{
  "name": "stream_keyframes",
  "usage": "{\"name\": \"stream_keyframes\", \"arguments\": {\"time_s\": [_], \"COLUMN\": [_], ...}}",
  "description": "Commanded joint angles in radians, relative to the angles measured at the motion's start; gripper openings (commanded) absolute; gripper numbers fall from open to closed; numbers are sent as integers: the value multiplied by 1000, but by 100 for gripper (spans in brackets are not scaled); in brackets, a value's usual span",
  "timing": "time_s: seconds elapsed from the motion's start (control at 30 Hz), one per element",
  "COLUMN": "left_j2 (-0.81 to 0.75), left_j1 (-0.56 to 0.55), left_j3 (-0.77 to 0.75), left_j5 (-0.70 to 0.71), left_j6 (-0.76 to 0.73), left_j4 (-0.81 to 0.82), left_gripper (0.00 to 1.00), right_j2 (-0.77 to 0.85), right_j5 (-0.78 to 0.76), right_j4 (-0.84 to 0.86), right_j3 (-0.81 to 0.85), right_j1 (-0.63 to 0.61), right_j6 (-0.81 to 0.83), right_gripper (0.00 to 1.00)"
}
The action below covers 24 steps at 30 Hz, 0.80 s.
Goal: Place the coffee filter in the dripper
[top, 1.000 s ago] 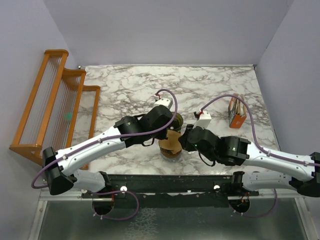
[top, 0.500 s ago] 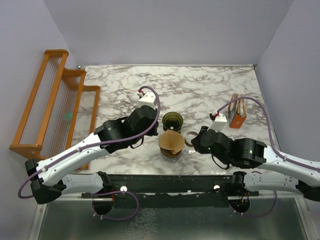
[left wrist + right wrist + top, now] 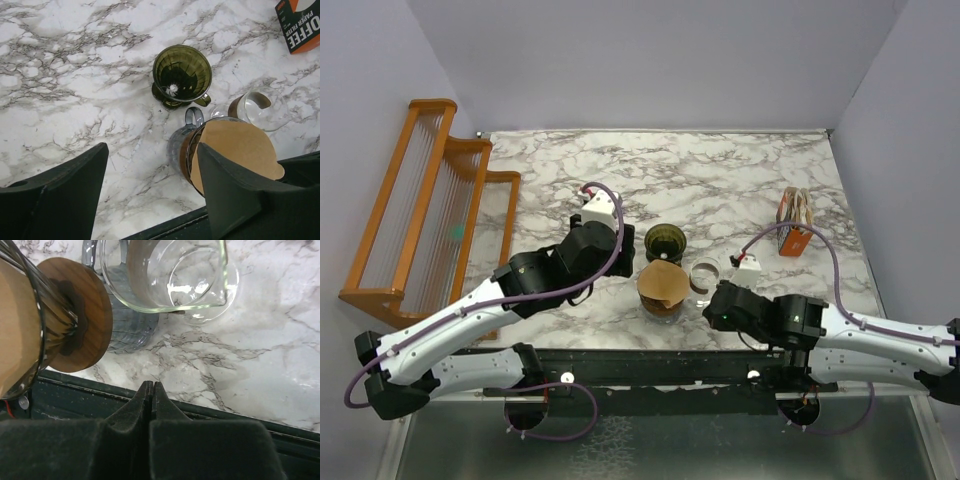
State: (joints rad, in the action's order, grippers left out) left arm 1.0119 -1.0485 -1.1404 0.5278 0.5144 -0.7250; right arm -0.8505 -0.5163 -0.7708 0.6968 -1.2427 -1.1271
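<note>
The coffee filter (image 3: 662, 281) is a tan paper sitting in the mouth of a clear ribbed glass dripper (image 3: 30, 315) with a wooden collar (image 3: 82, 325), on a grey glass mug. From the left wrist the coffee filter (image 3: 239, 149) looks flat across that mouth. Just behind it, an olive-green dripper (image 3: 666, 241) (image 3: 181, 74) holds no paper. My left gripper (image 3: 620, 262) (image 3: 151, 150) hangs open to the left of the filter, holding nothing. Low by the table's near edge, my right gripper (image 3: 710, 312) (image 3: 152, 385) is shut and holds nothing.
A clear glass cup (image 3: 704, 274) (image 3: 170, 275) stands right of the filter, close to my right gripper. An orange filter box (image 3: 793, 224) (image 3: 300, 22) is at the back right. A wooden rack (image 3: 430, 200) lines the left side. The black rail (image 3: 210, 415) runs along the near edge.
Both grippers have drawn away from the filter, which stays in the glass dripper. The left moved back and left and opened. The right moved toward the near edge and shut.
</note>
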Motion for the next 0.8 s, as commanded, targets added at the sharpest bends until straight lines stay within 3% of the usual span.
{"name": "stream_keyframes", "arguments": {"time_s": [0.0,0.23,0.53,0.77], "left_j2": [-43,-77,-98,-114], "left_j1": [4,4,4,4], "left_j3": [28,51,61,68], "left_j5": [37,29,17,12], "left_j6": [-25,-28,-24,-20], "left_j4": [18,17,16,15], "left_gripper": [78,99,99,99], "right_j2": [-25,-33,-62,-108], "right_j5": [48,4,-51,-66], "right_j4": [189,449,846,998], "right_j3": [-76,-208,-356,-410], "right_j1": [-6,-6,-5,-6], "right_j6": [-45,-7,186,249], "right_gripper": [0,0,1,1]}}
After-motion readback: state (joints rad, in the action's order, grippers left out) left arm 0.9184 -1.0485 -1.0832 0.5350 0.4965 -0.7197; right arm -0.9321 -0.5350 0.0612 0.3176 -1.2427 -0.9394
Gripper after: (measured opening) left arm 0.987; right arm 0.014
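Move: The dripper, with the filter already sitting in it, stands about 10 cm to the left of the right hand and 6 cm farther out, with its middle about level with that hand. The clear beaker is some 9 cm straight ahead of the right hand and 7 cm lower. The green cup is about 17 cm ahead, 9 cm left and 8 cm lower. From the left hand the dripper lies roughly 10 cm to the right, 3 cm back and 13 cm below. The dripper is approached from its right by the shut right fingers, which sink about 4 cm while sliding left, then go on left and forward, some 5 cm left in all. They come in low beside the wooden collar as the hand rolls its left side up and its tips lift, some 15 to 20 degrees; contact can't be seen. The left hand opens the rest of the way, easing slightly left, away from the dripper. ##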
